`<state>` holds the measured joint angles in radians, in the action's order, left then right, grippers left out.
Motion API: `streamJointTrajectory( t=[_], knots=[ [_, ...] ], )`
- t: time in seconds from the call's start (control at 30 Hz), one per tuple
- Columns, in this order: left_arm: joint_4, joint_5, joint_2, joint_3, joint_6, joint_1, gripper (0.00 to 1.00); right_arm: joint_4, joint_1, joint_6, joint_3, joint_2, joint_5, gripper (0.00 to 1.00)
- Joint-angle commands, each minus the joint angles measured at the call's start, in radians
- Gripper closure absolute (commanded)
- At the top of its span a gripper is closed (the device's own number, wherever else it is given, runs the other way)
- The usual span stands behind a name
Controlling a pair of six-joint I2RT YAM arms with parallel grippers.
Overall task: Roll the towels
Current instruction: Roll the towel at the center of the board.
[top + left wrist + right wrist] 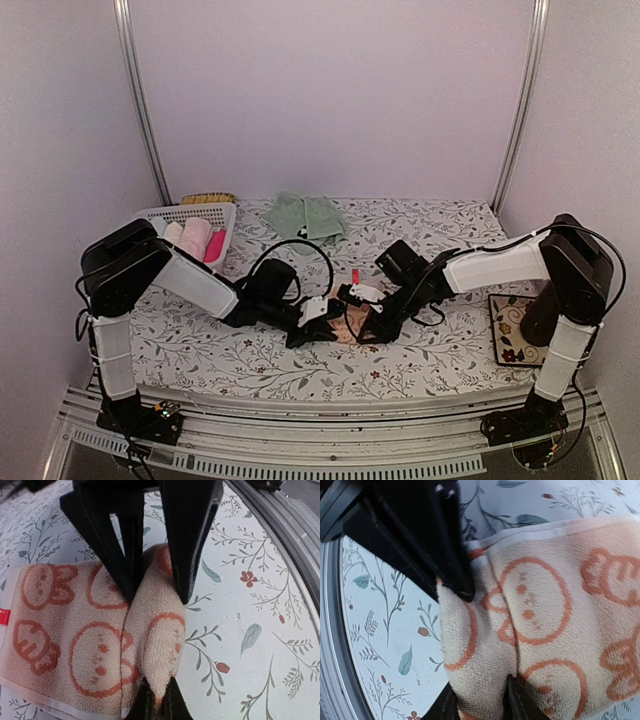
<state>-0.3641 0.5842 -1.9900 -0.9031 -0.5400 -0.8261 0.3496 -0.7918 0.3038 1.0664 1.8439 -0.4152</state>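
Observation:
The cream towel (346, 328) with orange cartoon faces lies flat mid-table, its near edge folded up into a thick ridge (160, 630). My left gripper (159, 695) is shut on one end of that ridge, pinching the cloth thin between its tips. From the opposite side my right gripper (480, 700) straddles the other end (475, 650), the cloth bulging between its fingers and touching both. In the top view the left gripper (322, 322) and right gripper (372, 322) meet over the towel and hide most of it. The mint green towel (308, 215) lies crumpled at the back.
A white lattice basket (160, 213) at back left holds rolled pink and white cloths (198, 238). A dark patterned mat (512, 330) lies beside the right arm's base. The table's grey front rail (295, 525) runs close to the towel.

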Motion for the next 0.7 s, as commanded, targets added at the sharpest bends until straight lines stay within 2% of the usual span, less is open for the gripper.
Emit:
streamJointTrajectory(
  t=[0.0,0.1,0.17,0.43,0.67],
  knots=[
    [0.158,0.084,-0.052,-0.086,0.06,0.032,1.0,-0.103,0.006,-0.009,-0.084,-0.138,0.158,0.53],
    [0.21,0.091,-0.082,-0.133,0.082,0.038,1.0,-0.2,0.005,-0.013,-0.179,-0.236,0.224,0.43],
    [0.227,0.1,-0.094,-0.154,0.096,0.042,1.0,-0.243,0.005,-0.002,-0.228,-0.295,0.253,0.4],
    [0.346,0.146,-0.146,-0.271,0.158,0.063,1.0,-0.4,-0.035,0.029,-0.388,-0.477,0.404,0.38],
    [0.458,0.208,-0.228,-0.385,0.259,0.103,1.0,-0.556,-0.173,0.243,-0.507,-0.542,0.565,0.36]
  ],
)
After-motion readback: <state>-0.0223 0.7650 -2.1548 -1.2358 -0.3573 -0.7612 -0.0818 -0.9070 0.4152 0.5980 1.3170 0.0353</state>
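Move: The roll, lying left to right along the orange towel's near edge, has its middle about 5 cm to the right of the left hand and 4 cm to the left of the right hand, level with both. The flat part it rolls onto is centred some 8 cm ahead and 5 cm right of the left hand, 2 cm lower; the red label is roughly 15 cm ahead, 7 cm right. The green towel lies about 37 cm ahead, 6 cm left. The roll's left end stays pinched in the left fingers, which carry it about 3 cm forward and 2 cm right, level above the table, twisting some 20 degrees forward onto the flat part of the towel. The already loosening right fingers open wide and come free of the roll, rising nearly 8 cm and going right, with the wrist tipping up. ##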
